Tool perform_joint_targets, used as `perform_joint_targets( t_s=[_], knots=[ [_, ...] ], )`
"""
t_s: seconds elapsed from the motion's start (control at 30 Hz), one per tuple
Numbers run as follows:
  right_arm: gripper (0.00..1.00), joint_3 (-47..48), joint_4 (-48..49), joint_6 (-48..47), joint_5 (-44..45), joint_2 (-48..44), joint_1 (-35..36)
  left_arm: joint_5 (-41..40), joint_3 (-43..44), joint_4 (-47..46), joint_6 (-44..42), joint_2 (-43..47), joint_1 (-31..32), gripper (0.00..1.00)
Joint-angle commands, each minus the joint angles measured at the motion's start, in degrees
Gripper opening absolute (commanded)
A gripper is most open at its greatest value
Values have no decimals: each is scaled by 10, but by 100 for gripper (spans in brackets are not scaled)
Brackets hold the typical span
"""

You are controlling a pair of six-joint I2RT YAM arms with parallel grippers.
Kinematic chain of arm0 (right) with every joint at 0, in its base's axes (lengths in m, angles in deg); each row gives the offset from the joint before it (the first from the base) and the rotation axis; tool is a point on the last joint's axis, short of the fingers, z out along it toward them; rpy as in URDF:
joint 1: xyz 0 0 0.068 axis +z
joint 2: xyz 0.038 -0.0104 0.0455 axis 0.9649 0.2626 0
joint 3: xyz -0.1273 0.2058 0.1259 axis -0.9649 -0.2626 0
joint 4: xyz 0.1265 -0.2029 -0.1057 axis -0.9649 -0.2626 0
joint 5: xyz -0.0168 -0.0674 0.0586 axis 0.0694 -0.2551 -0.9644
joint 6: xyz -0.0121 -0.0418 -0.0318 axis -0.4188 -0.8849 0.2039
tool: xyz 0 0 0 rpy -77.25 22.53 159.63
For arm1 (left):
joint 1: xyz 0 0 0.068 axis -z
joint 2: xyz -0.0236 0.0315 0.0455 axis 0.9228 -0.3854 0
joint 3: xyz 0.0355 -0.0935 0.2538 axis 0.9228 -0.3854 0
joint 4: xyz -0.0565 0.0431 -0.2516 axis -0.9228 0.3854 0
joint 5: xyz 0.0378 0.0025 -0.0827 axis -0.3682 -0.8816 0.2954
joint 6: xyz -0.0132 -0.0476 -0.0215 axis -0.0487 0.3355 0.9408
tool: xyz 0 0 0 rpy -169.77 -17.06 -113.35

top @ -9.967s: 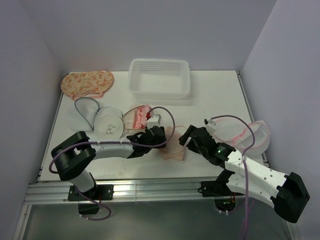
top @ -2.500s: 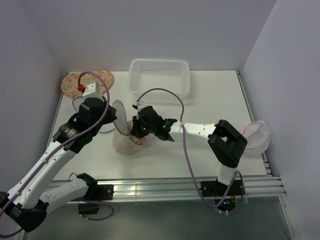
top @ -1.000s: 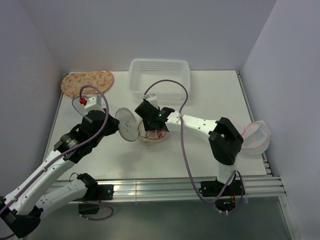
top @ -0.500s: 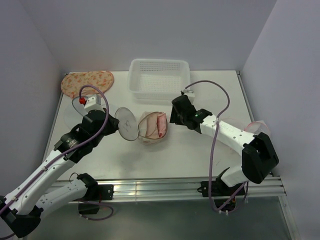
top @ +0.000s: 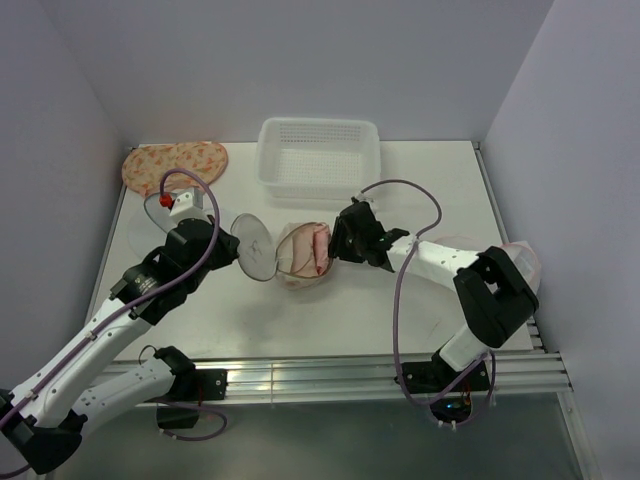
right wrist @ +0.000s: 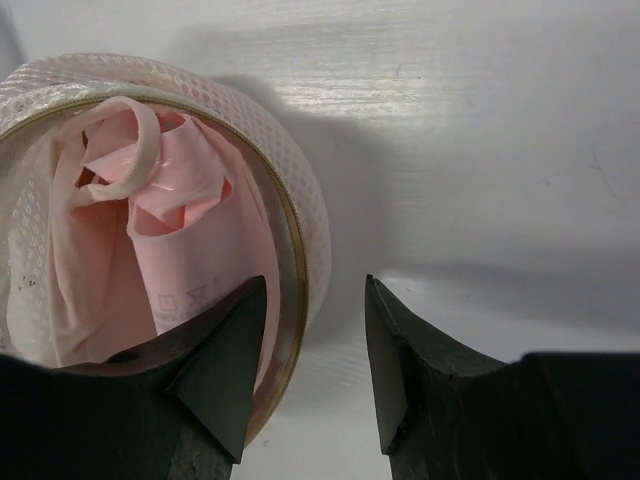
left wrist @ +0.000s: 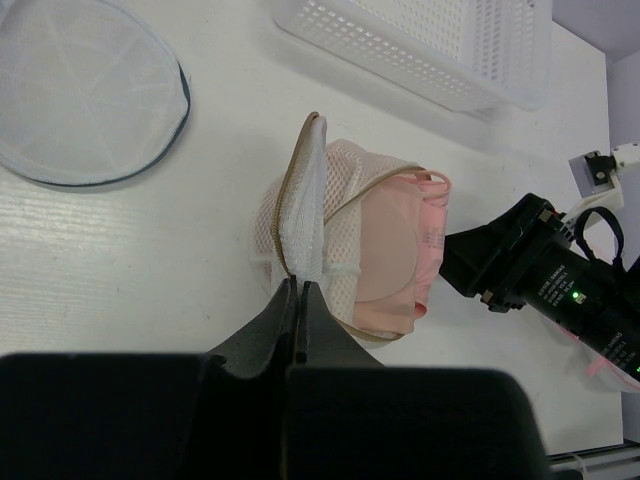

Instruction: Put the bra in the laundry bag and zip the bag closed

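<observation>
The laundry bag (top: 300,262) sits mid-table, white mesh with a tan zip rim (right wrist: 293,250), its mouth facing up. The pink bra (right wrist: 150,200) is bunched inside it and shows through the opening (left wrist: 400,250). My left gripper (left wrist: 298,285) is shut on the bag's round lid flap (top: 256,250), holding it upright to the left of the mouth. My right gripper (right wrist: 315,282) is open at the mouth's right edge (top: 337,243). One finger is over the bra inside, the other outside, with the rim between them.
A white perforated basket (top: 320,158) stands at the back centre. An orange-patterned bra (top: 175,165) lies back left, with a grey-rimmed mesh bag (left wrist: 85,95) in front of it. Another mesh bag (top: 518,268) sits at the right edge.
My right gripper had pulled away to the right half a second ago and has come back left to the bag's rim. The left gripper and the lid flap have held still for the last second.
</observation>
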Motion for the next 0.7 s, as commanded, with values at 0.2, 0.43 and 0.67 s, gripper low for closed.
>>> perform_joint_targets(
  t_s=[0.2,0.43,0.67],
  knots=[
    [36,-17,78,27,-29,34,-4,-8,12,-18,-6,2,1,0],
    [0,-3,35,9,14,-50,-3,-22,37,-5,-22,2,1,0],
    [0,91,-100,-33,50,-141,24,-43,96,23,-59,-6,1,0]
  ],
)
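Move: The right side of the laundry bag's zip rim is about 1 cm to the right hand's left and 2 cm below it, roughly level forward, coming up between the open fingers. The bra lies inside, about 5 cm left, 1 cm back and 3 cm below this hand. The white basket is some 19 cm ahead and 3 cm left, 3 cm lower. From the left hand, already holding the raised lid, that rim is roughly 18 cm right, 5 cm ahead and 16 cm down. Sink the right gripper about 2 cm with a touch to the left, so its fingers straddle the near rim of the bag, and shut them on the zip edge. Then pull the pinched rim straight up some 10 cm, quickening, as the fingers tip up about 10 degrees. Keep the left gripper's hold on the lid and raise it about 3 cm late in the lift. ##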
